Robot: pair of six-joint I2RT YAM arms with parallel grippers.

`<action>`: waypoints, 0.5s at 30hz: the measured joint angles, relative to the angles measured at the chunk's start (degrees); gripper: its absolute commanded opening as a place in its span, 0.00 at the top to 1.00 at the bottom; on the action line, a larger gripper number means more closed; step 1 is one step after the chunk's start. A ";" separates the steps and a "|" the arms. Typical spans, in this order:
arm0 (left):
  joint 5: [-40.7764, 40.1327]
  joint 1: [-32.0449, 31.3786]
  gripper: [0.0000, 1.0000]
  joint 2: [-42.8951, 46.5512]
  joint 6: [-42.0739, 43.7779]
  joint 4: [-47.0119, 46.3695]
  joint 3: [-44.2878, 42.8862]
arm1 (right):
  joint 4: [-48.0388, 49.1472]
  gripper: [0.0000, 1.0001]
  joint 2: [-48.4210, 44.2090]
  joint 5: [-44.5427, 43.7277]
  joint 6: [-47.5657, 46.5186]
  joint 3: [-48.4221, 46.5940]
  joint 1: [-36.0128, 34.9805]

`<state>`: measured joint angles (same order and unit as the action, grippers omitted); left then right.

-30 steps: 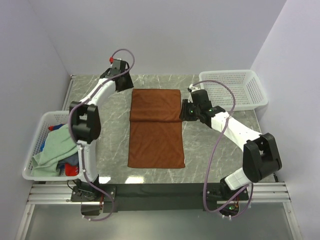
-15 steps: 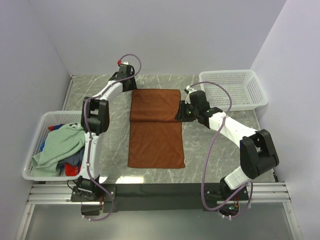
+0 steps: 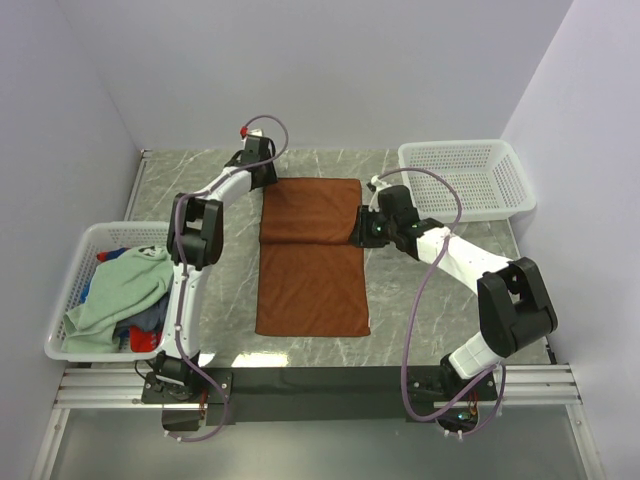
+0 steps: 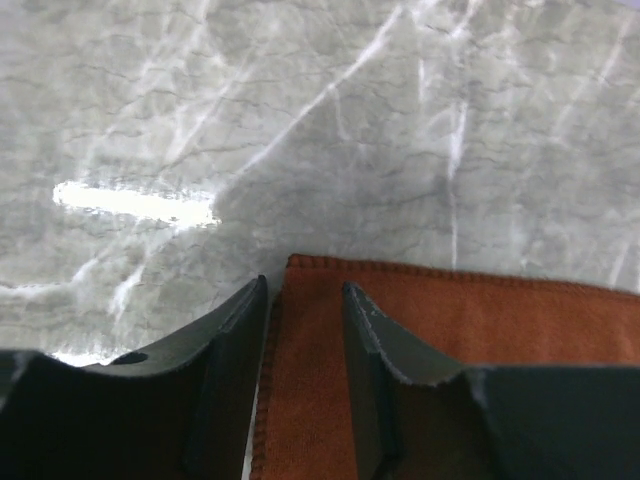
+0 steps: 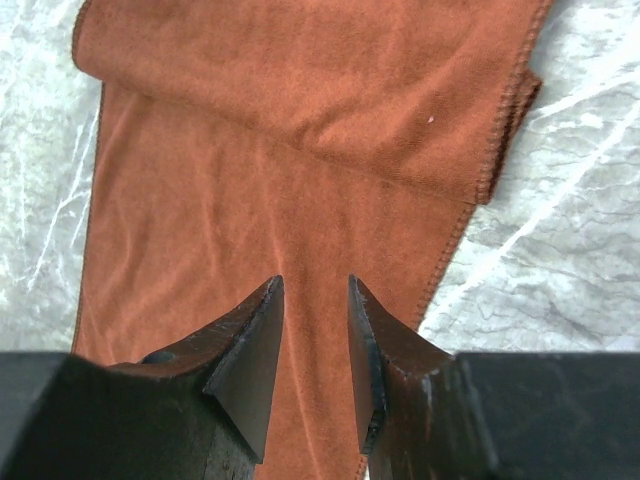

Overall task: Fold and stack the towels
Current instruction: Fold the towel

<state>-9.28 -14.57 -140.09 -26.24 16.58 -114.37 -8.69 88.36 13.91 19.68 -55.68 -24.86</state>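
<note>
A rust-brown towel (image 3: 310, 275) lies flat in the middle of the table, its far part folded back over itself. My left gripper (image 3: 263, 180) is low at the towel's far left corner. In the left wrist view the jaws (image 4: 305, 287) stand open astride the towel's (image 4: 470, 315) side hem, one finger (image 4: 232, 345) outside it and the other on the cloth. My right gripper (image 3: 359, 233) hovers at the right edge by the fold, open (image 5: 315, 282) over the towel (image 5: 300, 100). A mint-green towel (image 3: 115, 295) and other coloured towels lie heaped in the left basket.
The white mesh basket (image 3: 70, 262) on the left overhangs the table's side. A second white basket (image 3: 465, 180) stands at the far right with nothing in it. Grey walls close in behind and on both sides.
My left arm has come down at the towel's far left corner, and its jaws have narrowed a little. My right gripper has edged slightly left onto the towel's edge.
</note>
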 measured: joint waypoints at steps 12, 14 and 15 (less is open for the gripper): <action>-8.70 -2.54 0.87 -0.50 0.20 0.66 -0.11 | 1.07 0.61 0.00 0.52 0.39 1.81 -0.39; -8.96 -2.60 0.96 -0.52 0.52 0.68 -0.11 | 1.16 0.61 0.00 0.24 0.33 1.77 -0.39; -8.98 -2.62 0.98 -0.52 0.52 0.66 -0.11 | 1.11 0.60 0.02 -0.02 0.20 1.68 -0.39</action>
<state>-18.26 -17.19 -140.62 -25.71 17.23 -114.48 -7.57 88.38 13.89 19.88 -54.00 -25.26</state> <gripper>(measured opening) 0.082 0.394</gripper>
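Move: The brown towel's far left corner is right at my open left fingertips, about 1 cm ahead, level sideways and 1 cm lower. From my left hand, the far right corner is some 24 cm to the right and 1 cm ahead; the middle of the fold's front edge is about 17 cm back and 12 cm to the right, 1 cm lower. From my right hand, the corner I'm taking lies roughly 22 cm ahead, 22 cm to the left and 8 cm below. I shut my left fingers from less than half open to nearly closed on the towel's far left corner, pinching the cloth just inside its hem. The hand all but stays in place, easing back and down about half a centimetre, while the wrist rolls some 5 to 10 degrees, its left side rising. ##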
